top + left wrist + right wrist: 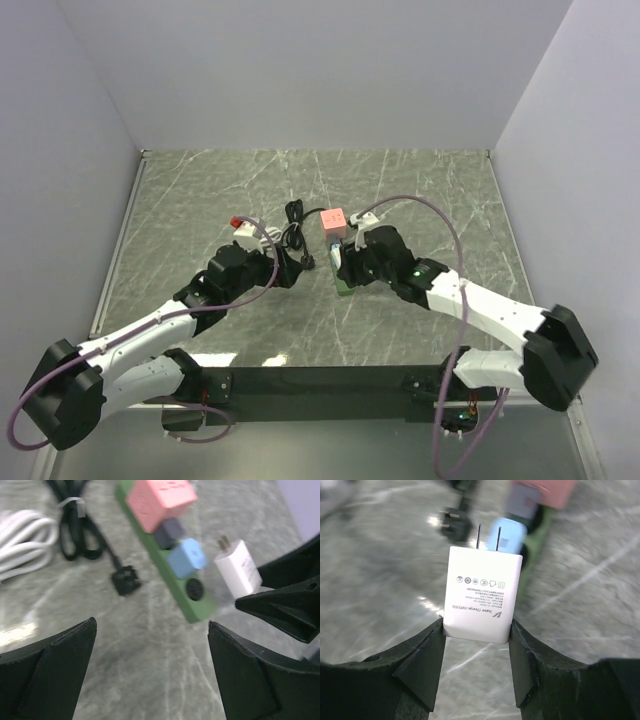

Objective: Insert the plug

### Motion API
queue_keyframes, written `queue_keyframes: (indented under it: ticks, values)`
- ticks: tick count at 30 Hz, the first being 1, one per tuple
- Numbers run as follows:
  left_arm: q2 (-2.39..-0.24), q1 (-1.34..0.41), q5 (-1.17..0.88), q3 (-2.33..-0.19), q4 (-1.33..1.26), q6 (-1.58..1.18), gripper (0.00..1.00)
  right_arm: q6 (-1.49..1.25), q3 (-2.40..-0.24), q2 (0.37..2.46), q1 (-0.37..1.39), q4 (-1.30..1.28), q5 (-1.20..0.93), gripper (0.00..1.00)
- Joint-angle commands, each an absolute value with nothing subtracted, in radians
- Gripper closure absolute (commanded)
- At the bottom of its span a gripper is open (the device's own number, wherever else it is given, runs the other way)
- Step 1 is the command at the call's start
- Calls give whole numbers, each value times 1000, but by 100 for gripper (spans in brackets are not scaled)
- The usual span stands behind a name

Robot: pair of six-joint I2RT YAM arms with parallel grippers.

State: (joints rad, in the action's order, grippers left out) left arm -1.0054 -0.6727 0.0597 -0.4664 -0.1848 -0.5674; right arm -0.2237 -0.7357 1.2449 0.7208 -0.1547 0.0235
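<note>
The plug [482,597] is a white two-prong charger block, and my right gripper [476,627] is shut on its lower sides, prongs pointing away. It hangs just above the near end of the green power strip [177,587], beside the strip's empty round socket [194,588]. From the left wrist view the plug [240,567] appears tilted, right of the strip. The strip carries a pink block [160,500], a dark grey plug [170,531] and a blue plug [187,557]. My left gripper [152,625] stands open over bare table, near the strip's end. From above, both grippers [295,268] [345,262] meet mid-table.
A black cable [295,225] lies coiled left of the strip, its black plug head [125,580] on the table close to the strip. A white cable bundle [22,540] with a red end [237,221] lies further left. White walls enclose the marble table [420,190].
</note>
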Motion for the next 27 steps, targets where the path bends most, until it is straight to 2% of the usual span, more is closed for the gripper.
queue_keyframes:
  ticks: [1,6,14,27]
  values:
    - [-980,-672,-141,-491,-305,-558,1,-150,-744,1129,749,-172,-96,75]
    - [-966,-672,-268,-486,-363,-595,0,-68,-744,1028,819,-184,-210,75]
    - [-1023,-672,-471,-482,-515,-692,1,-14,-776,1026,910,-242,-213,76]
    - [-1152,-672,-567,-497,-550,-747,1,29,-785,1015,973,-229,-173,77]
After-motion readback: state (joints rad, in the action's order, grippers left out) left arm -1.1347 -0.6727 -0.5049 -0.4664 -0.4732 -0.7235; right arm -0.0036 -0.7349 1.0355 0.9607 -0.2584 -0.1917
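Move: Ahead and to the right of the open left gripper, the white plug in the right fingers sits about 4 cm farther out, 15 cm to the right and 4 cm lower. A black cable plug on the table is some 8 cm ahead of the left hand, 7 cm right and 12 cm below. From the right hand, the left gripper lies about 16 cm left, 3 cm back and 3 cm higher; the blue adapter is roughly 6 cm ahead, 1 cm left and 7 cm below. Drawing back about 10 cm and some 5 cm each left and up, the right hand keeps its pinch on the white plug and swings counter-clockwise about 30 degrees, turning the prongs towards the left gripper. The left hand goes right and back, first rising, then sinking slightly, turns clockwise while its left side dips, and brings its wide-open fingers around the plug without closing. ##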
